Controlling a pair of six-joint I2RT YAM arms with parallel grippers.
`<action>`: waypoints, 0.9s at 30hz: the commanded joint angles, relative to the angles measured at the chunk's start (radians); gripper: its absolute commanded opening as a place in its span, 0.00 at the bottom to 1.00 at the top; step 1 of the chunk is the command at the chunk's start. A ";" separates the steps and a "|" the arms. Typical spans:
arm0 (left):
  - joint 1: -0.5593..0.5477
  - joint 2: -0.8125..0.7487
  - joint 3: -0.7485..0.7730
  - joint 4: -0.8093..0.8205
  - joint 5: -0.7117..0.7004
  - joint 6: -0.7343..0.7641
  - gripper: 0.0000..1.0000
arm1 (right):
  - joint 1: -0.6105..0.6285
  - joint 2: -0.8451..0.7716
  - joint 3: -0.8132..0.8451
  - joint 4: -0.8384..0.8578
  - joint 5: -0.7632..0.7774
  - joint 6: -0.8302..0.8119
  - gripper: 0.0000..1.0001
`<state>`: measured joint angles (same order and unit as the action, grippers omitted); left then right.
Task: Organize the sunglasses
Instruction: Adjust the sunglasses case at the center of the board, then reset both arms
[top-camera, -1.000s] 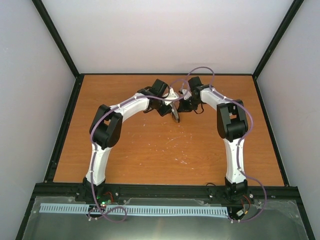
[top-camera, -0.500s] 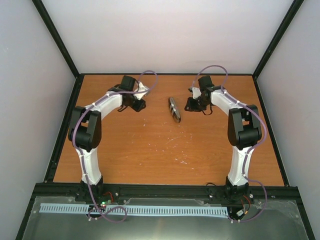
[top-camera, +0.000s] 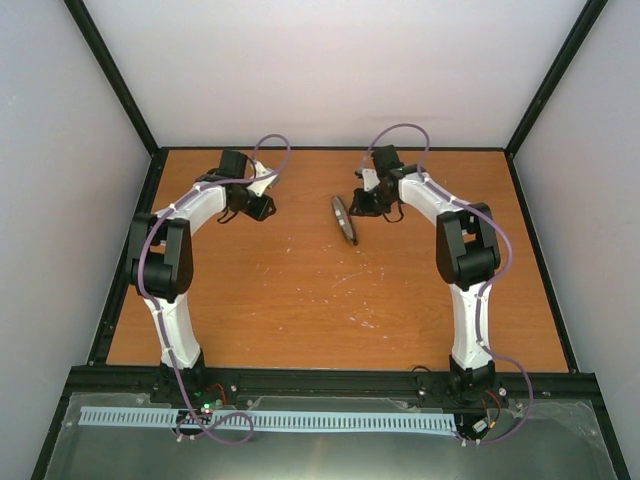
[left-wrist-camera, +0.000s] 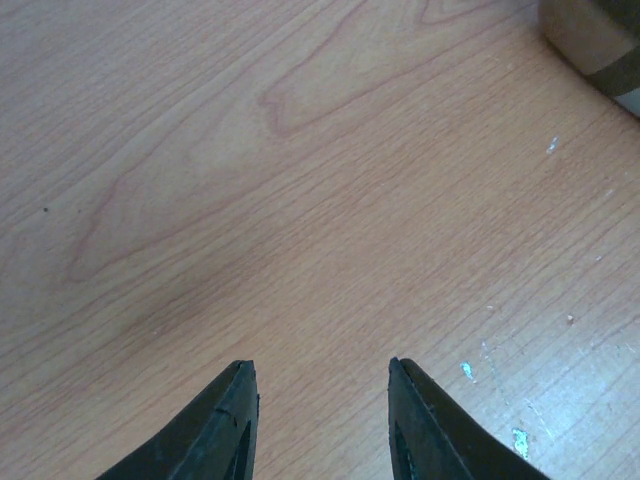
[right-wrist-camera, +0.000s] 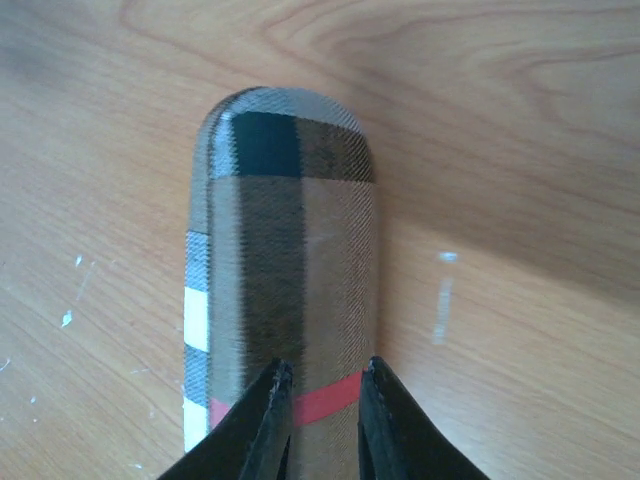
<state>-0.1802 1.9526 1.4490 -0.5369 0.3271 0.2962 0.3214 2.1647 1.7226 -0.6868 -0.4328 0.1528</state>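
Observation:
No sunglasses show in any view. A tan plaid case (top-camera: 344, 220) with a red stripe lies closed on the table's far middle. My right gripper (top-camera: 359, 206) is at its right side. In the right wrist view the case (right-wrist-camera: 285, 240) runs away from the camera, and the right gripper (right-wrist-camera: 325, 372) is over its near part, over the red stripe, jaws a narrow gap apart and nothing clamped between them. My left gripper (top-camera: 257, 208) is well left of the case. It stands open (left-wrist-camera: 320, 372) over bare wood, with a corner of the case (left-wrist-camera: 598, 38) at the top right.
The orange-brown wooden table (top-camera: 300, 300) carries small white scuff marks (top-camera: 355, 280) near its middle. Black frame rails (top-camera: 125, 250) run along its edges, with pale walls behind.
The left arm has swung left, away from the case. The right gripper pulled back from the case, then came in again; the case's far end has shifted slightly left.

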 joint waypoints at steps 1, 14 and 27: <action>0.007 -0.025 -0.012 0.034 0.039 -0.005 0.38 | 0.056 0.027 0.026 -0.040 0.002 0.005 0.20; 0.036 -0.055 -0.068 0.085 0.100 -0.040 0.40 | 0.066 -0.150 -0.037 -0.055 0.140 0.044 0.27; 0.223 -0.191 -0.144 0.080 0.245 -0.118 0.99 | -0.131 -0.390 -0.307 -0.037 0.232 0.161 1.00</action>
<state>-0.0036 1.8580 1.3342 -0.4644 0.5045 0.2020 0.2379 1.8294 1.5063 -0.7162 -0.2676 0.2615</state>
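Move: Just left of the right hand, roughly 3 cm over, 2 cm back and 3 cm lower at its middle, the sunglasses case stands on a long narrow edge with its broad striped face turned to that hand; its fingertips are at or close to that face. From the left hand the case lies about 19 cm to the right, 2 cm back and 4 cm lower. The board around it is otherwise empty. Pushing the standing case over with nearly shut fingers, the right hand goes about 4 cm left and 3 cm back. It then turns away, lifting some 7 cm and swinging about 12 cm right while its fingers open wide. The left hand dips slightly, then opens fully and draws off about 6 cm left and a little up, clear of the case. ##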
